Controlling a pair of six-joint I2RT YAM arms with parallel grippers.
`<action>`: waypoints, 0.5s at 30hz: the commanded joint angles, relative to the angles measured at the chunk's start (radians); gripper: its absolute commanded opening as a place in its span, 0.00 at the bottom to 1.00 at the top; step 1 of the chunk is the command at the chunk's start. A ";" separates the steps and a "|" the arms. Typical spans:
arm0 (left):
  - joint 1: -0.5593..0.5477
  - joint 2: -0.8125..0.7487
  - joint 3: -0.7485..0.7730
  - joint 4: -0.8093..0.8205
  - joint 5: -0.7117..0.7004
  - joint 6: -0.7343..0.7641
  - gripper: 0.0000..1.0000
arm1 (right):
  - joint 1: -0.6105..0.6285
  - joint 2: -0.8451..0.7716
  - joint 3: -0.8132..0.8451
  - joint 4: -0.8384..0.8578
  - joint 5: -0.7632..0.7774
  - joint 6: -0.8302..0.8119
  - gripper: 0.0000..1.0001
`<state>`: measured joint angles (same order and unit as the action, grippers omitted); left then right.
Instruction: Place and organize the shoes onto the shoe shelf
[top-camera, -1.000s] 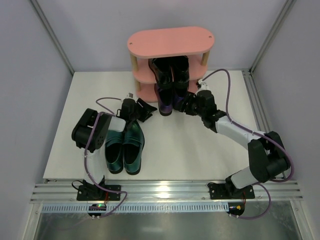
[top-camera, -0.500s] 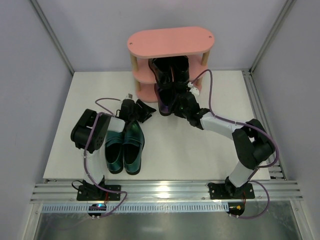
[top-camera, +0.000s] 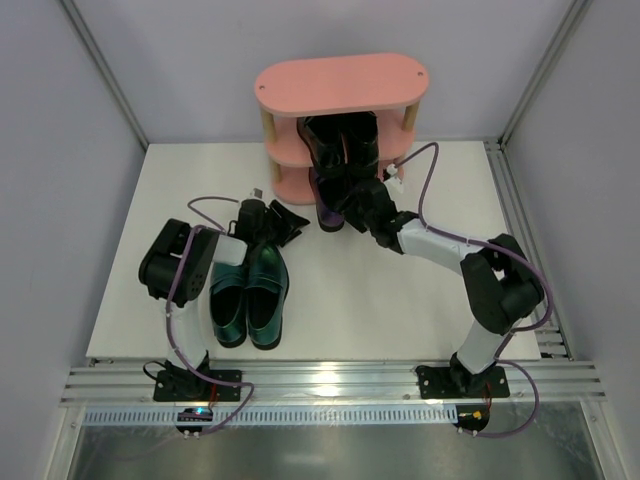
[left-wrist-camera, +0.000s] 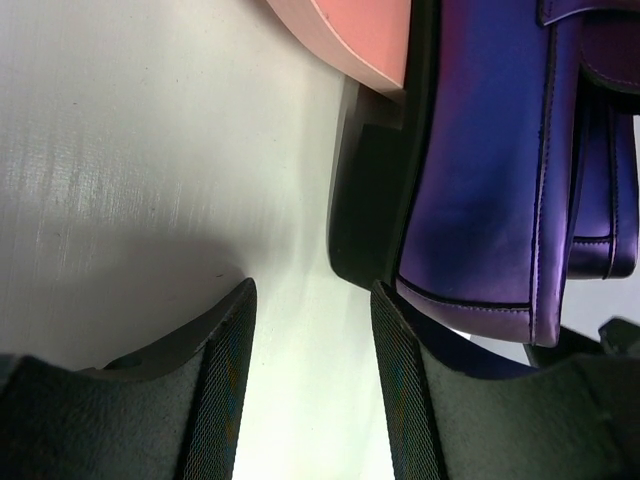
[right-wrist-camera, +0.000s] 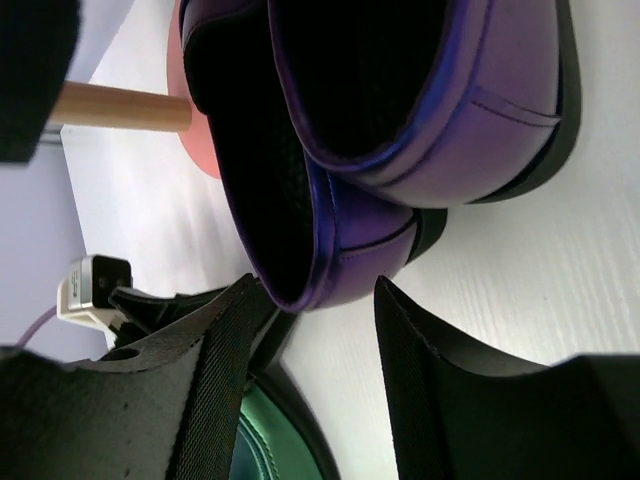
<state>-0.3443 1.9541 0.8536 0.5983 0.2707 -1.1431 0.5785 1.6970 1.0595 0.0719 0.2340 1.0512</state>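
Note:
The pink shoe shelf (top-camera: 340, 85) stands at the back middle. The black pair (top-camera: 342, 140) sits on its middle tier. The purple pair (top-camera: 330, 205) lies on the bottom tier, heels sticking out toward me. The teal-green pair (top-camera: 250, 295) stands side by side on the table at the left. My left gripper (top-camera: 285, 222) is open and empty, just left of the purple heels; in the left wrist view (left-wrist-camera: 312, 300) a purple shoe (left-wrist-camera: 480, 170) lies beside its right finger. My right gripper (top-camera: 355, 200) is open at the purple heels; in the right wrist view (right-wrist-camera: 315, 300) a purple heel (right-wrist-camera: 340, 250) sits at its mouth, not gripped.
A wooden shelf post (right-wrist-camera: 120, 107) and the pink bottom board (left-wrist-camera: 360, 35) lie close to both grippers. The teal shoe (right-wrist-camera: 270, 450) is off to the left of my right gripper. Grey walls enclose the table; a metal rail (top-camera: 330, 380) runs along the near edge.
My right arm has folded and swung its gripper left and inward, up to the purple heels. My left arm has barely shifted. No shoe has moved.

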 joint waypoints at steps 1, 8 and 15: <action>0.010 -0.017 -0.019 -0.015 0.016 0.023 0.49 | -0.005 0.061 0.114 -0.066 0.005 0.096 0.52; 0.028 -0.043 -0.030 -0.032 0.030 0.037 0.49 | -0.008 0.119 0.181 -0.169 -0.061 0.133 0.26; 0.030 -0.040 -0.022 -0.025 0.058 0.026 0.48 | -0.031 0.080 0.175 -0.182 -0.105 0.144 0.04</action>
<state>-0.3248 1.9377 0.8391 0.5922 0.3035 -1.1393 0.5545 1.8084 1.2194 -0.0994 0.1551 1.1805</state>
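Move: The left purple shoe's heel, jutting from the bottom shelf, lies just off the right fingertips: some 1 cm ahead, 2 cm left and 5 cm below to its middle. The right purple shoe's heel is about 2 cm ahead, 5 cm right and 4 cm below; the black shoes stand roughly 8 cm ahead, 1 cm left and 10 cm higher. From the left hand, the left purple heel lies about 3 cm ahead, 6 cm right and 3 cm up. The right hand, turned on its side, eases about 2 cm forward and left while sinking 1 to 2 cm to the back rim of the left purple shoe's heel, its fingers tipping some 10 degrees further down. Nearly at the end of that reach, the half-open fingers close almost fully and seem to pinch the thin heel rim, one finger inside the shoe and one behind it, then the hand holds there. ##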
